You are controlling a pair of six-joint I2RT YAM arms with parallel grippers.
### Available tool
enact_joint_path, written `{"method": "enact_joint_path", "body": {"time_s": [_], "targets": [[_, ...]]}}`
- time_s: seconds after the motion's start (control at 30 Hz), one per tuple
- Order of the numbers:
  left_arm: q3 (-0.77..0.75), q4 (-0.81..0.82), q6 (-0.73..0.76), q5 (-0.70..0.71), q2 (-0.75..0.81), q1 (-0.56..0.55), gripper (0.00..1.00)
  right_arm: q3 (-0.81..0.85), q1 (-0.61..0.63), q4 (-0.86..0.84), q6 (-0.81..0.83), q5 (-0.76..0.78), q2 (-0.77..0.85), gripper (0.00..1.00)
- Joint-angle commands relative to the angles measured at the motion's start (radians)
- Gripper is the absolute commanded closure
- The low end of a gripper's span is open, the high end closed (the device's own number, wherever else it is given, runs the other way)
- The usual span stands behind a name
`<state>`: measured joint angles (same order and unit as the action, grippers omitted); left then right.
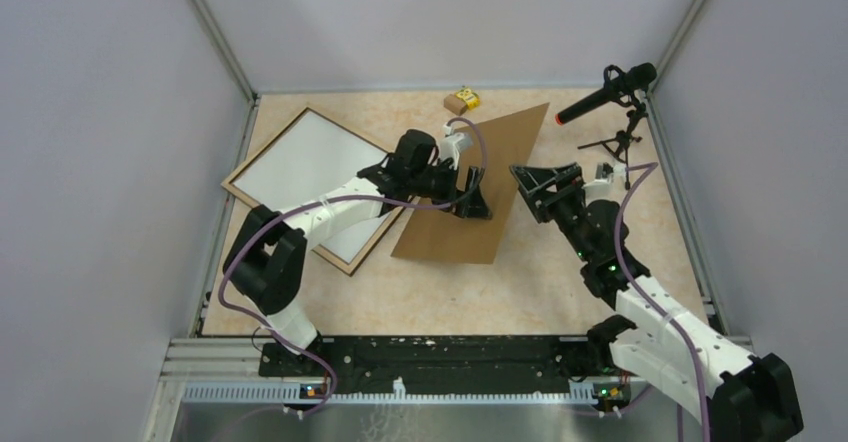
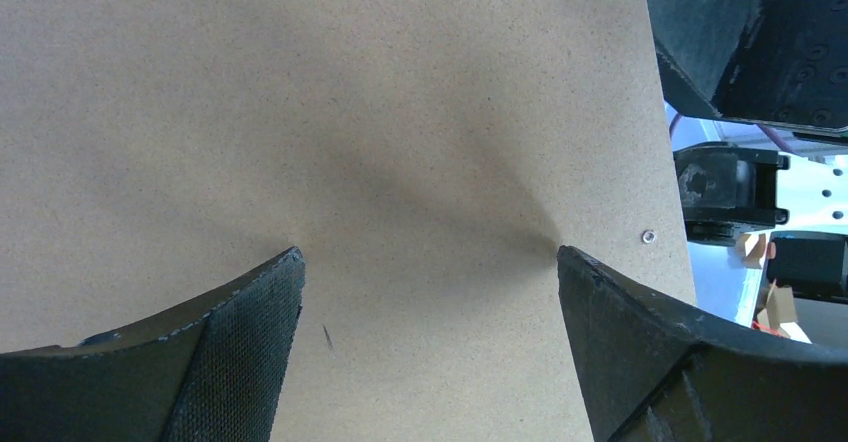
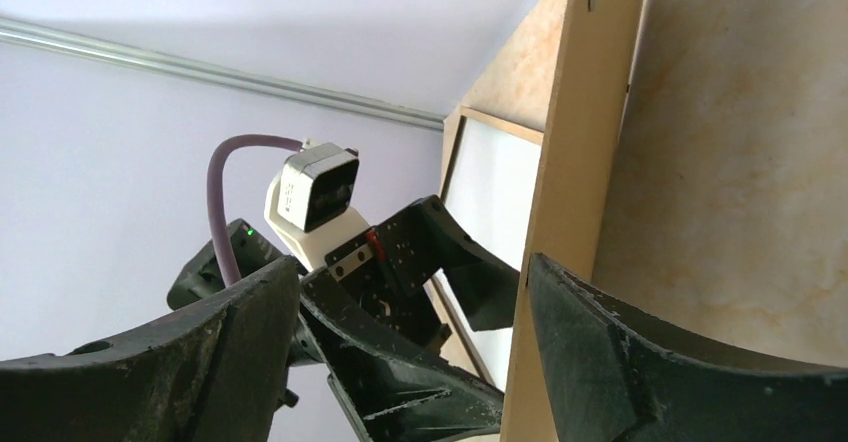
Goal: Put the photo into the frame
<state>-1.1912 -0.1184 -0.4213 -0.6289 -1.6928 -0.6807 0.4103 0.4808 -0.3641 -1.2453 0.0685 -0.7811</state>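
The frame lies flat at the left of the table, light-wood rim up, with a white surface filling its inside. I cannot tell whether that white surface is the photo's back; no printed picture shows. A plain brown backing board lies beside the frame, its right edge raised. My left gripper is open, its fingertips down on the board's face. My right gripper is open around the raised edge, which stands close to one finger. The frame shows beyond the left arm.
A microphone on a small tripod stands at the back right. A small brown box with a yellow item sits by the back wall. Grey walls close in the table, with a metal rail at the near edge.
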Motion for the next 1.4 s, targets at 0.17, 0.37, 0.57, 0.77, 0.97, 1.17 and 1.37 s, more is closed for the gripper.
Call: {"method": "enact_joint_path", "body": {"time_s": [0.17, 0.37, 0.57, 0.77, 0.97, 1.17, 1.37], "targets": [[0.07, 0.022, -0.076, -0.154, 0.005, -0.036, 0.02, 0.135, 0.062, -0.308, -0.138, -0.121, -0.133, 0.32], [0.079, 0.024, -0.081, -0.155, 0.016, -0.027, 0.02, 0.214, 0.105, -0.163, -0.073, -0.06, -0.156, 0.5], [0.071, -0.017, -0.04, -0.078, 0.06, -0.027, 0.02, 0.423, 0.155, 0.411, 0.043, 0.157, -0.176, 0.75], [0.069, -0.038, 0.01, 0.012, 0.124, -0.024, 0.02, 0.497, 0.155, 0.512, 0.182, 0.16, -0.257, 1.0], [0.095, -0.074, -0.002, 0.275, 0.251, 0.087, 0.02, 0.57, 0.155, 0.614, 0.385, 0.188, -0.193, 1.0], [0.144, -0.085, -0.122, 0.398, 0.238, 0.299, 0.02, 0.611, 0.155, 0.694, 0.552, 0.201, -0.085, 1.0], [-0.011, -0.273, -0.044, 0.407, 0.021, 0.338, 0.02, 0.709, 0.155, 0.826, 0.687, 0.191, -0.068, 1.0]]}}
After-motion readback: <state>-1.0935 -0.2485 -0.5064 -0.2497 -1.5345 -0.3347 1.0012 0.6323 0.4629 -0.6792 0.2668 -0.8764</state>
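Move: The left hand's open fingers are at the raised face of the brown board, whose middle is about 1 cm to their left, level fore and aft, and 3 cm below. From the right hand, its middle lies some 8 cm left, 1 cm back and 11 cm down, with the raised right edge between the open fingers. The frame is about 33 cm left of the left hand; the yellow box is 20 cm ahead and 9 cm left of the right. Right hand pinches the board's raised edge, rolling about 40 degrees; left hand swings some 20 cm left and forward. ##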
